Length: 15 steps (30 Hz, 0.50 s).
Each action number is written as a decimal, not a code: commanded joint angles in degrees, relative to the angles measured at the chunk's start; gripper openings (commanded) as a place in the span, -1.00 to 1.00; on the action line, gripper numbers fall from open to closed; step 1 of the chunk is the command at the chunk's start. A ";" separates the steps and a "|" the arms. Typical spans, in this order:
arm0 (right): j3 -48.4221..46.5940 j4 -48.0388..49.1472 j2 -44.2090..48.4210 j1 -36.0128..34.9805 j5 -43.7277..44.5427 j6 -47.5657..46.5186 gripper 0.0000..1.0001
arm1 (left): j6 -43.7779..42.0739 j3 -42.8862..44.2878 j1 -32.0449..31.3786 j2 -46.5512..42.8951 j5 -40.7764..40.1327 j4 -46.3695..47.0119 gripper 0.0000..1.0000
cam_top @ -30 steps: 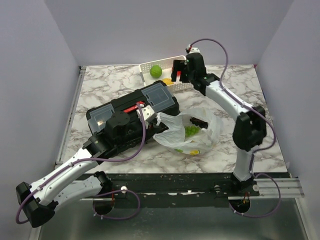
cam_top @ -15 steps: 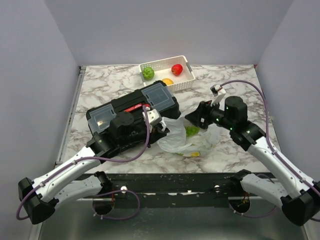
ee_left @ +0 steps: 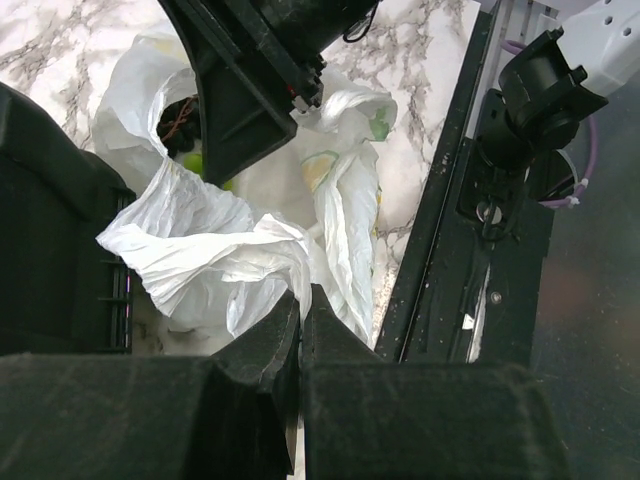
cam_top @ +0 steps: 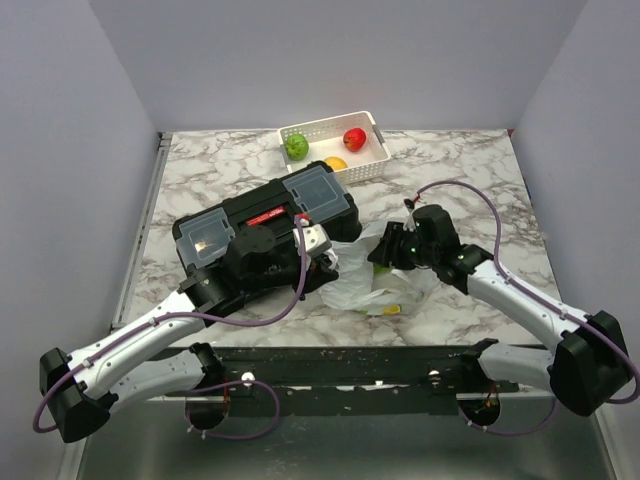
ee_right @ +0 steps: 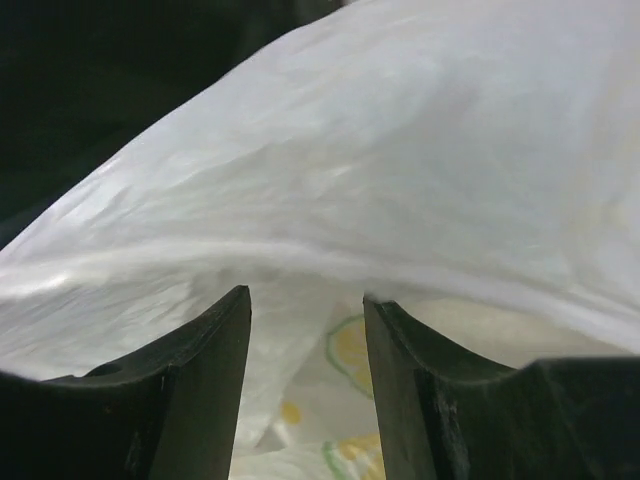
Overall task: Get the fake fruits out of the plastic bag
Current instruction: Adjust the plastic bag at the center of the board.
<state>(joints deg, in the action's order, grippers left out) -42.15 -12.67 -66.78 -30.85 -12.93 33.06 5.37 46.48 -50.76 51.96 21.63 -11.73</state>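
Observation:
The plastic bag (cam_top: 352, 284) lies crumpled in front of the black toolbox (cam_top: 262, 222). My left gripper (cam_top: 327, 262) is shut on the bag's near edge (ee_left: 262, 262) and holds the mouth up. My right gripper (cam_top: 380, 252) pokes into the bag from the right. Its jaws (ee_right: 306, 300) stand half apart with thin white film and printed lemon slices between and ahead of them. A bit of green fruit (ee_left: 194, 163) shows inside the bag's mouth, beside the right arm's black wrist (ee_left: 258, 70). A dark fruit in the bag shows beside it.
A white perforated basket (cam_top: 372, 125) at the back holds a green fruit (cam_top: 296, 146), a red fruit (cam_top: 354, 137) and a yellow one (cam_top: 336, 163). The toolbox sits just left of the bag. The table's black front rail (ee_left: 450, 230) runs close to the bag.
My right arm swung from the basket down to the bag and pushed into its mouth, jaws narrowing. A red fruit now lies in the basket. The left gripper kept its hold.

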 commanded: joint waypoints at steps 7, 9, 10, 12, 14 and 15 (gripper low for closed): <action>-5.10 -4.96 -8.33 -0.26 31.15 11.18 0.04 | -1.23 0.59 -1.19 -0.34 0.35 0.17 -1.00; -4.21 -1.65 -9.68 -0.22 33.86 12.33 0.04 | -1.39 0.65 -1.42 -0.45 0.14 0.04 -1.00; -3.67 0.30 -10.51 -0.22 34.74 12.36 0.04 | -1.47 0.63 -1.44 -0.53 -0.04 -0.06 -1.00; -3.21 3.81 -12.13 -0.24 36.64 12.35 0.04 | -1.66 0.63 -1.53 -0.68 -0.50 -0.27 -1.00; -2.52 6.69 -13.52 -0.25 39.80 12.63 0.05 | -1.68 0.63 -1.62 -0.80 -0.79 -0.36 -1.00; -2.06 8.40 -14.15 -0.22 41.00 12.59 0.06 | -1.78 0.63 -1.62 -0.89 -0.86 -0.40 -1.00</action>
<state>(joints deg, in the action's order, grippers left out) -45.54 -12.10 -78.72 -30.85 18.33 43.68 4.54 46.48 -51.94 51.96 21.52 -11.86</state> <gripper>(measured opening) 0.523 0.003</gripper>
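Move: The right hand, fingers half open, is at the plastic bag's mouth, with the bag's far rim standing roughly 5 cm ahead, 3 cm to its right and 2 cm lower. Green grapes lie about 8 cm below the hand, 2 cm ahead and 3 cm right; dark grapes are some 3 cm farther out and 3 cm farther right than those. The far rim is about 15 cm ahead, 12 cm right and 13 cm below the left hand. With its half-open fingers against the plastic at the mouth, the right hand pushes the bag's far side outward, going about 7 cm forward and 6 cm right while sinking 4 to 5 cm. The wrist swings clockwise some 30 degrees and its left side dips; the gap between the fingers stays the same. The left hand keeps its corner of the bag pinched and holds still. ##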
